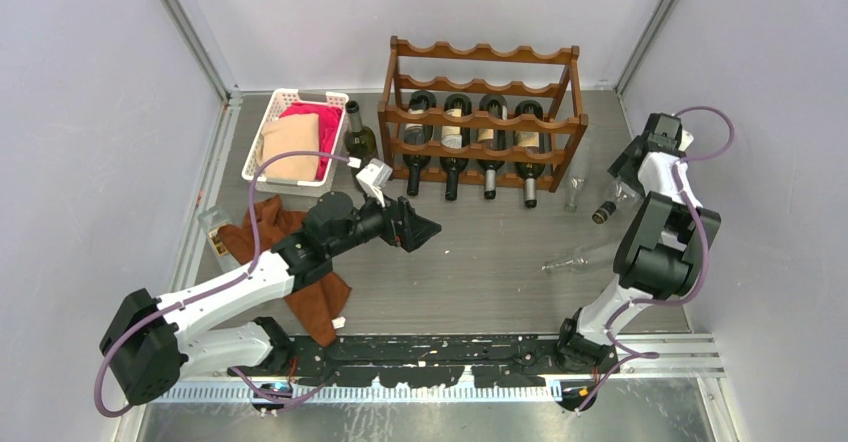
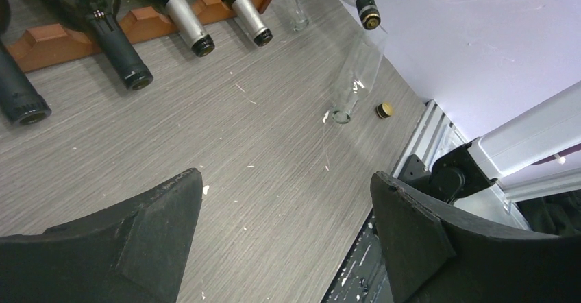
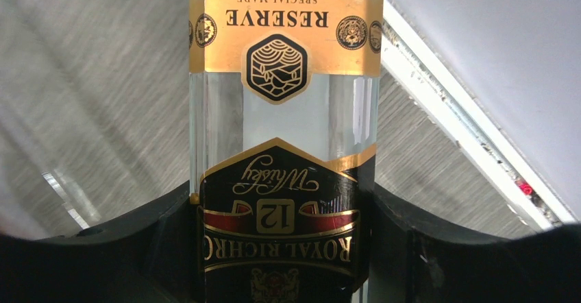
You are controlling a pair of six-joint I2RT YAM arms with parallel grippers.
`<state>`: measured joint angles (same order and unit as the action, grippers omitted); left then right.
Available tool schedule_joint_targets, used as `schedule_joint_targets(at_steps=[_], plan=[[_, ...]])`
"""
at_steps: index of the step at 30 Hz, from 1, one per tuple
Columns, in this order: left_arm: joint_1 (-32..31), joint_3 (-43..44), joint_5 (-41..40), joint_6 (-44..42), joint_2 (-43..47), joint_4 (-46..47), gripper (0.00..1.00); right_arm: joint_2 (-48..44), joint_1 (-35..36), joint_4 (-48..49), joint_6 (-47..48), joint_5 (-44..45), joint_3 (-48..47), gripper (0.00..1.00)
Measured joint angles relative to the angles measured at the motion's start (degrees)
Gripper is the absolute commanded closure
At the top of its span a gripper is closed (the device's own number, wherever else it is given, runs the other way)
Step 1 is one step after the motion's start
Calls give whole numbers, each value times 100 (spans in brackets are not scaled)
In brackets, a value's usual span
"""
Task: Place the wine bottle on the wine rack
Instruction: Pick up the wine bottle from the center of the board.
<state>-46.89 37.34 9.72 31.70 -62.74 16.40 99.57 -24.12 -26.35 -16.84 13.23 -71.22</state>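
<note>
The whisky bottle (image 3: 284, 111) is clear glass with black-and-gold labels. My right gripper (image 3: 284, 248) is shut on its body, a finger pressed to each side. In the top view it hangs tilted by the right wall, its dark cap (image 1: 604, 212) pointing down-left below the right gripper (image 1: 630, 170). The dark wooden wine rack (image 1: 482, 117) stands at the back centre with several bottles in a lower tier; its rail (image 2: 62, 42) shows in the left wrist view. My left gripper (image 1: 430, 230) hovers open and holding nothing in front of the rack, jaws wide over bare table (image 2: 288, 200).
An empty clear bottle (image 1: 580, 257) lies on the table near the right arm, with a gold cap (image 2: 384, 110) beside it. Another clear bottle lies right of the rack. A green bottle (image 1: 358, 137) stands beside a white basket (image 1: 262, 137) of cloths. A brown cloth (image 1: 300, 277) lies front left.
</note>
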Motion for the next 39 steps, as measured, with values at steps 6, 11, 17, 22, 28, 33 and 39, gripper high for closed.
schedule_joint_targets(at_steps=[6,11,17,22,28,33,39], plan=[[0,0,109,214,13,20,9,-570,-31,-7,-7,-179,0,99],[0,0,229,391,13,122,9,-951,-55,-247,-37,-433,22,99],[0,0,420,673,-20,415,9,-1823,-74,-822,-116,-883,79,99],[0,0,535,1191,-249,966,9,-2470,-74,-1182,-142,-1318,162,99],[-76,-39,525,2094,-638,1843,9,-3388,-74,-1580,-361,-2017,798,99],[-525,-9,179,2645,-1001,2092,12,-4157,-74,-1808,-562,-2557,1392,99],[-1132,420,-352,2935,-1405,1390,12,-4964,-74,-1886,-758,-2975,1919,99]])
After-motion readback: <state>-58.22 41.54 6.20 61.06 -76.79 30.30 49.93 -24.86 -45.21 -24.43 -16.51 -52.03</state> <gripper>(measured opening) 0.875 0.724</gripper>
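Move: My right hand already has the whisky bottle clear of the board, and the place it goes to is my open left hand, roughly 53 cm to its left, 15 cm back and 14 cm higher. From the right hand, a clear bottle lies about 17 cm back and 14 cm left, the small cap 26 cm back and 12 cm left, and the rack's middle 6 cm ahead and 39 cm left. From my left hand, the whisky bottle is some 53 cm right, 15 cm ahead and 14 cm lower. I keep the whisky bottle pinched round its labelled body and lift it straight up about 5 cm first. Then I swing it left and back towards my left hand, still rising until it levels off, some 20 cm across in all, the fingers tipping up out of their downward slant. My left hand, wide open, shifts about 9 cm right and a little back to meet it, rising 4 cm, then sinking most of that while tilting over some 25 degrees. ##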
